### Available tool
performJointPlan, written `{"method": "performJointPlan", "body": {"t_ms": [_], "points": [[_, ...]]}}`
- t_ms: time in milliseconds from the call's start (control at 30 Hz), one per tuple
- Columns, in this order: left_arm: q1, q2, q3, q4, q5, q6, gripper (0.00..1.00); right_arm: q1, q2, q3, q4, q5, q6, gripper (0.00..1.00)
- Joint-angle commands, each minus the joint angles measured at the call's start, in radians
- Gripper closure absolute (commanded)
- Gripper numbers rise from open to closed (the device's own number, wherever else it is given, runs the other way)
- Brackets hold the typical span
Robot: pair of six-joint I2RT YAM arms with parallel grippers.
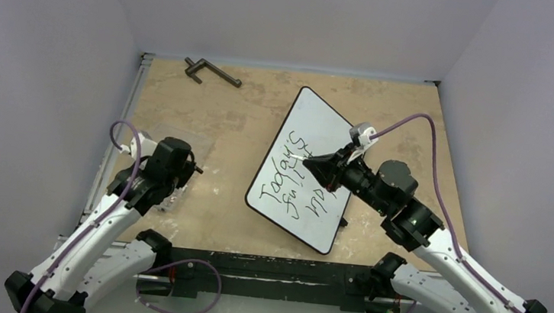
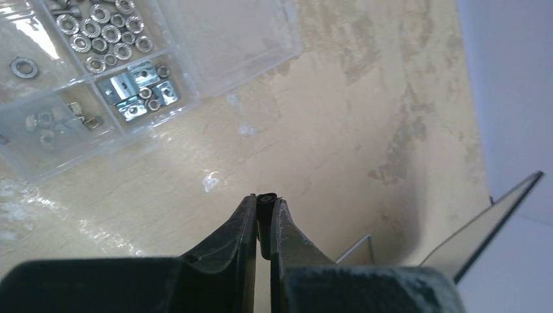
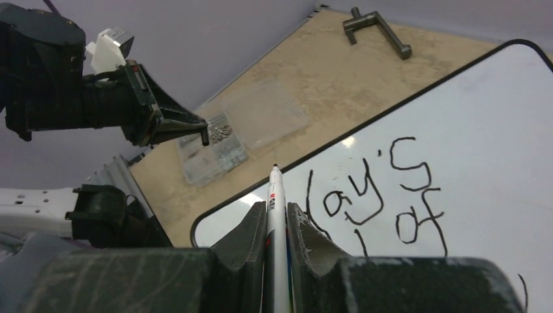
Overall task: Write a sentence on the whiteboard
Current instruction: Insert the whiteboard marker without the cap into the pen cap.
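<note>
The whiteboard lies tilted in the middle of the table, and its edge shows in the left wrist view. The sentence in black handwriting starts "Today's", with more words below it. My right gripper hovers over the lettering, shut on a white marker whose tip points toward the board's left rim. My left gripper is left of the board above bare table, shut on a small black cap; it also appears in the right wrist view.
A clear plastic box of nuts and screws lies on the table left of the whiteboard. A dark metal handle lies at the far left of the table. Walls close in the left, back and right sides.
</note>
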Motion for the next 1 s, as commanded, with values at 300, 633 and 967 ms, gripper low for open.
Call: {"method": "performJointPlan", "body": {"t_ms": [300,633,967], "points": [[0.004,-0.097,0.157,0.04,0.104,-0.035,1.0,0.044,0.182,0.101,0.32,-0.204,0.027,1.0],[0.007,-0.014,0.176,0.177,0.236,-0.179,1.0,0.134,0.303,0.201,0.33,-0.129,-0.064,1.0],[0.026,0.015,0.174,0.267,0.339,-0.265,1.0,0.162,0.385,0.237,0.338,-0.087,-0.116,1.0]]}}
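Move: The right hand holds the uncapped marker, and the pen cap in the left fingers lies about 26 cm to its left, some 2 cm farther out and 15 cm below. Seen from the left hand, the marker is thus about 26 cm to the right, 2 cm back and 15 cm above. The whiteboard's middle lies roughly 7 cm ahead of the right hand, level with it sideways and 22 cm below; the parts box sits some 5 cm ahead of the left hand, 5 cm left and 15 cm down. The right hand carries the uncapped marker off to the left by about 11 cm, rising some 4 cm and turning counter-clockwise, so that the tip swings from over the whiteboard towards the cap. The left hand, still pinching the cap, first climbs straight up over the parts box, then cuts right towards the marker while rising more slowly and edging forward, rolling its left side down by nearly 30 degrees as the fingers tip up a little; both grips stay shut and marker and cap do not yet touch. ##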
